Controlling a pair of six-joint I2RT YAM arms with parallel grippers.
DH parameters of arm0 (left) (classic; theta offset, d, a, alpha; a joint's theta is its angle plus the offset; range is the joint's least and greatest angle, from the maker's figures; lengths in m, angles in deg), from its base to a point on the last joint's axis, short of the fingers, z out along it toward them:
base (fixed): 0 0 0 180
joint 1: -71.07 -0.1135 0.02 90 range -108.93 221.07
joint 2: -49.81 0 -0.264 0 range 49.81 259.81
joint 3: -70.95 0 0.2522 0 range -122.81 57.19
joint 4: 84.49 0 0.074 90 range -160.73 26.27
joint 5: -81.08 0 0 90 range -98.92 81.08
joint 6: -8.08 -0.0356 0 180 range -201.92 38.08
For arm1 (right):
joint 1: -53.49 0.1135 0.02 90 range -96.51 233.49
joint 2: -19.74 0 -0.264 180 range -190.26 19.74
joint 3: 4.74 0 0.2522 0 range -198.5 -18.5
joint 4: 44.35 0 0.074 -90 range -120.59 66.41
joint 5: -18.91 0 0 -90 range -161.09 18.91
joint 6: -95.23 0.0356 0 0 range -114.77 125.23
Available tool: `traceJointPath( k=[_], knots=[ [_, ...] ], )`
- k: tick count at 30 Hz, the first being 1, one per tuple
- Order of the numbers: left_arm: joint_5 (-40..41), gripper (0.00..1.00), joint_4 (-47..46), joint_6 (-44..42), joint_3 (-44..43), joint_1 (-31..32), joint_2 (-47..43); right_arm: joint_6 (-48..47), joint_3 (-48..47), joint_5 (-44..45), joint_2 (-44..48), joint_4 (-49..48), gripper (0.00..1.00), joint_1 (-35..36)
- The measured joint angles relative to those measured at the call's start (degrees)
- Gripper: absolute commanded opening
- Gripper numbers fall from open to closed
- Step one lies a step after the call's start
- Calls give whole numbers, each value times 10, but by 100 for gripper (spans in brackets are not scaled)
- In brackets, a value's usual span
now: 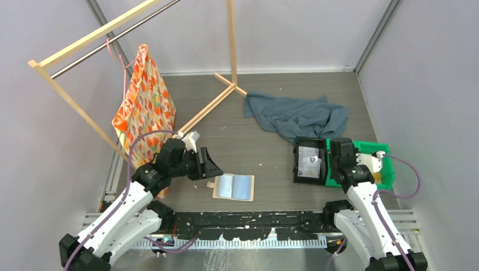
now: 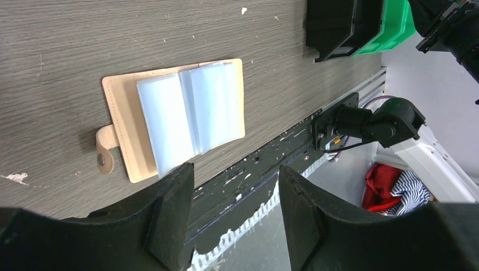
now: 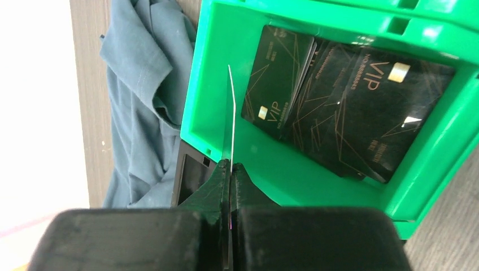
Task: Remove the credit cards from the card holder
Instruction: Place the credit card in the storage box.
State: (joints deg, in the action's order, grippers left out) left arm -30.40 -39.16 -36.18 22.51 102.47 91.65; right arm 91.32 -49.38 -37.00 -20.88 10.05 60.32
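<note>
The tan card holder (image 1: 234,187) (image 2: 175,116) lies open on the table, its pale blue-grey pockets up and its tab to the left. My left gripper (image 1: 210,166) (image 2: 234,172) hovers open just left of it, nothing between its fingers. My right gripper (image 1: 342,149) (image 3: 230,165) is shut on one credit card (image 3: 230,113), seen edge-on as a thin pale line, over the green bin (image 1: 373,148) (image 3: 282,175). Several dark credit cards (image 3: 339,107) with gold print lie overlapping inside the bin.
A black tray (image 1: 309,161) holding something pale sits against the bin's left side. A blue cloth (image 1: 296,116) (image 3: 141,84) lies crumpled behind them. An orange patterned bag (image 1: 146,107) hangs on a wooden rack at the left. A black rail (image 1: 248,220) runs along the near edge.
</note>
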Motion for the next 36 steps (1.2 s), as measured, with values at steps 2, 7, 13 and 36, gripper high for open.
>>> traceJointPath(
  k=[2,7,13,36],
  knots=[
    [0,57,0,1,1,0,1,0,9,-9,0,-16,0,-3],
    [-2,57,0,0,1,0,9,-4,30,-32,2,-55,1,-25],
    [-2,57,0,0,1,0,10,-14,46,-42,44,-62,1,-41],
    [-2,58,6,-25,1,0,21,-50,94,-105,16,-63,4,-131]
  ],
)
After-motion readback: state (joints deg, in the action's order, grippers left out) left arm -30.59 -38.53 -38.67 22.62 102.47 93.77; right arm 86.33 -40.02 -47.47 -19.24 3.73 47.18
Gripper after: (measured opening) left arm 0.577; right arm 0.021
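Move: The right hand, fingers shut on the credit card, is near the storage box's dark-card compartment, whose middle lies about 3 cm back, 2 cm to its right and 9 cm below. At much the same level, the yellow-card compartment stands about 13 cm beyond it to the right and the black box some 12 cm to its left. From the idle left hand, the dark-card compartment is roughly 50 cm right, 3 cm ahead and 13 cm below. The right hand first eases about 1 cm forward, then turns back towards the robot and 2 cm to the right, sinking around 5 cm in all, mostly late on, to bring the credit card down over the dark cards in the storage box's left compartment. The fingers stay shut on the card, held on edge, and the wrist turns only slightly, under 10 degrees; whether the card touches the pile cannot be seen. ##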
